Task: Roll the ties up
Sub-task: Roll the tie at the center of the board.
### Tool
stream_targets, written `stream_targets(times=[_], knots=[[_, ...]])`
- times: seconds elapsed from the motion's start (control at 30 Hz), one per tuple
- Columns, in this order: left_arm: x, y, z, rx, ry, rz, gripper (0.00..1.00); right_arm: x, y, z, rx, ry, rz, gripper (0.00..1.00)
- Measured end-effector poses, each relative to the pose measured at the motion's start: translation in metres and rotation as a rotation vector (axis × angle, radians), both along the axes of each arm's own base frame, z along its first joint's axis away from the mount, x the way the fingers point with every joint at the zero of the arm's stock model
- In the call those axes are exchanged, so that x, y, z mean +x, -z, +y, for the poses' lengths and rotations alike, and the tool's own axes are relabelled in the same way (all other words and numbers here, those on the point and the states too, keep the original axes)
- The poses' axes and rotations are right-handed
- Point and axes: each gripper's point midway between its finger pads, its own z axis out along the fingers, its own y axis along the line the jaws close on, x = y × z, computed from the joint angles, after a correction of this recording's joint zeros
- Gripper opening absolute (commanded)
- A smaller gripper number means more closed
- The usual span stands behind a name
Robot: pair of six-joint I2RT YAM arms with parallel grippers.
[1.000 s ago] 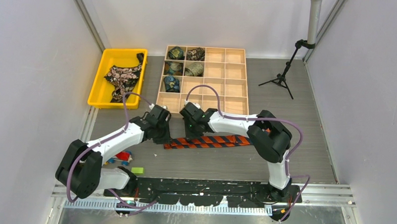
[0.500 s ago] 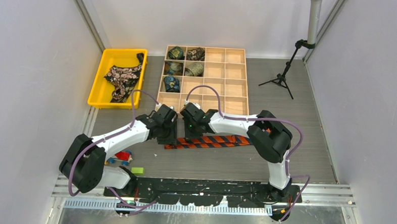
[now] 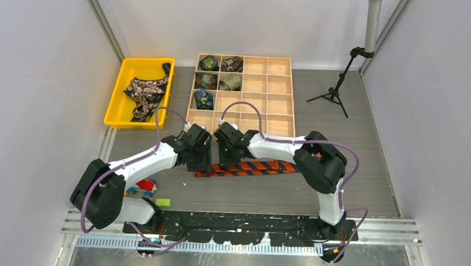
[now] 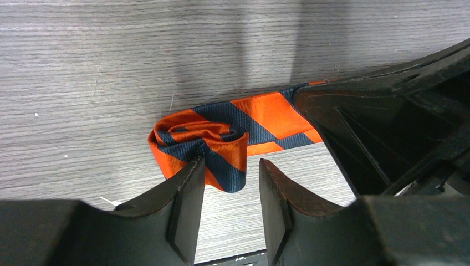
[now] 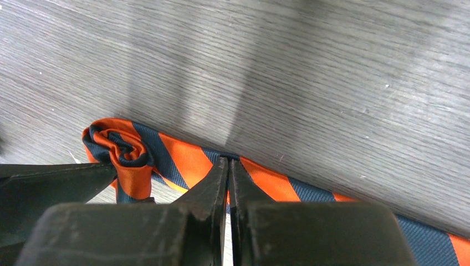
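An orange-and-dark-blue striped tie (image 3: 252,167) lies flat on the grey table in front of both arms. Its left end is wound into a small loose roll (image 4: 199,138) that rests on the table. My left gripper (image 4: 231,163) stands open just before this roll, and a corner of the roll hangs between its fingertips (image 4: 191,177). A short way to the right along the strip, my right gripper (image 5: 228,160) is shut on the tie's (image 5: 183,158) far edge. In the top view the two grippers, left (image 3: 199,161) and right (image 3: 226,154), stand close together over the tie's left end.
A yellow bin (image 3: 118,92) at the back left holds a black tie with pink flowers (image 3: 144,92). The wooden grid tray (image 3: 281,100) behind the arms has several small rolled ties (image 3: 209,63) in its left cells. Toy blocks (image 3: 147,185) lie near the left base. A tripod (image 3: 334,92) stands at the back right.
My left gripper's jaws have opened and let go of the rolled end, and that arm has shifted slightly right toward the right gripper. The right gripper has stayed put.
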Motion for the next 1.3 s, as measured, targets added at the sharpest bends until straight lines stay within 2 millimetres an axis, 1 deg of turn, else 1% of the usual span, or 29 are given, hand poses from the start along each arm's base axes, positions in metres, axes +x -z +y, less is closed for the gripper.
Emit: stream_targets(times=[0.2, 0.3, 0.5, 0.67, 1.0, 1.17, 1.23, 1.3], knots=[[0.001, -0.003, -0.001, -0.01, -0.009, -0.007, 0.41, -0.004, 0.0, 0.0, -0.007, -0.007, 0.005, 0.1], [0.001, -0.004, -0.001, -0.012, -0.009, -0.009, 0.4, -0.008, -0.002, 0.0, -0.011, -0.014, 0.008, 0.12], [-0.001, -0.004, -0.003, -0.021, -0.004, -0.004, 0.36, -0.014, -0.013, 0.002, 0.02, -0.022, 0.008, 0.28], [-0.002, -0.005, -0.005, -0.034, 0.002, 0.002, 0.33, -0.016, -0.024, 0.007, 0.075, -0.019, 0.007, 0.34], [0.002, -0.019, -0.005, -0.075, -0.008, -0.038, 0.13, -0.023, -0.03, 0.022, 0.165, -0.027, 0.039, 0.37], [0.004, -0.02, 0.0, -0.078, -0.025, -0.044, 0.02, -0.024, -0.034, 0.028, 0.2, -0.026, 0.046, 0.38], [0.004, -0.019, 0.001, -0.078, -0.03, -0.04, 0.0, -0.024, -0.036, 0.031, 0.211, -0.027, 0.049, 0.38], [0.003, -0.018, 0.003, -0.077, -0.035, -0.036, 0.0, -0.024, -0.037, 0.033, 0.222, -0.028, 0.05, 0.37]])
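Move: The tie's roll sits about 1 cm left of the left fingertips and some 2 cm below; from the right hand it is about 5 cm left and 2 cm back, nearly level in height. The flat tie runs off rightward, its middle some 12 cm right of the right hand. The green block lies about 13 cm left and 11 cm back of the left hand; the compartment box's middle is some 22 cm ahead and 6 cm right of the right hand. Back first, then up and left, the right hand comes off the flat tie beside the roll and swings about 5 cm in all to the roll, its fingers opening to roughly a third and its wrist rolling some 15 degrees. The left hand lingers with half-open fingers at the roll, then rises about 2 cm and shuts them by the roll's near right edge. ##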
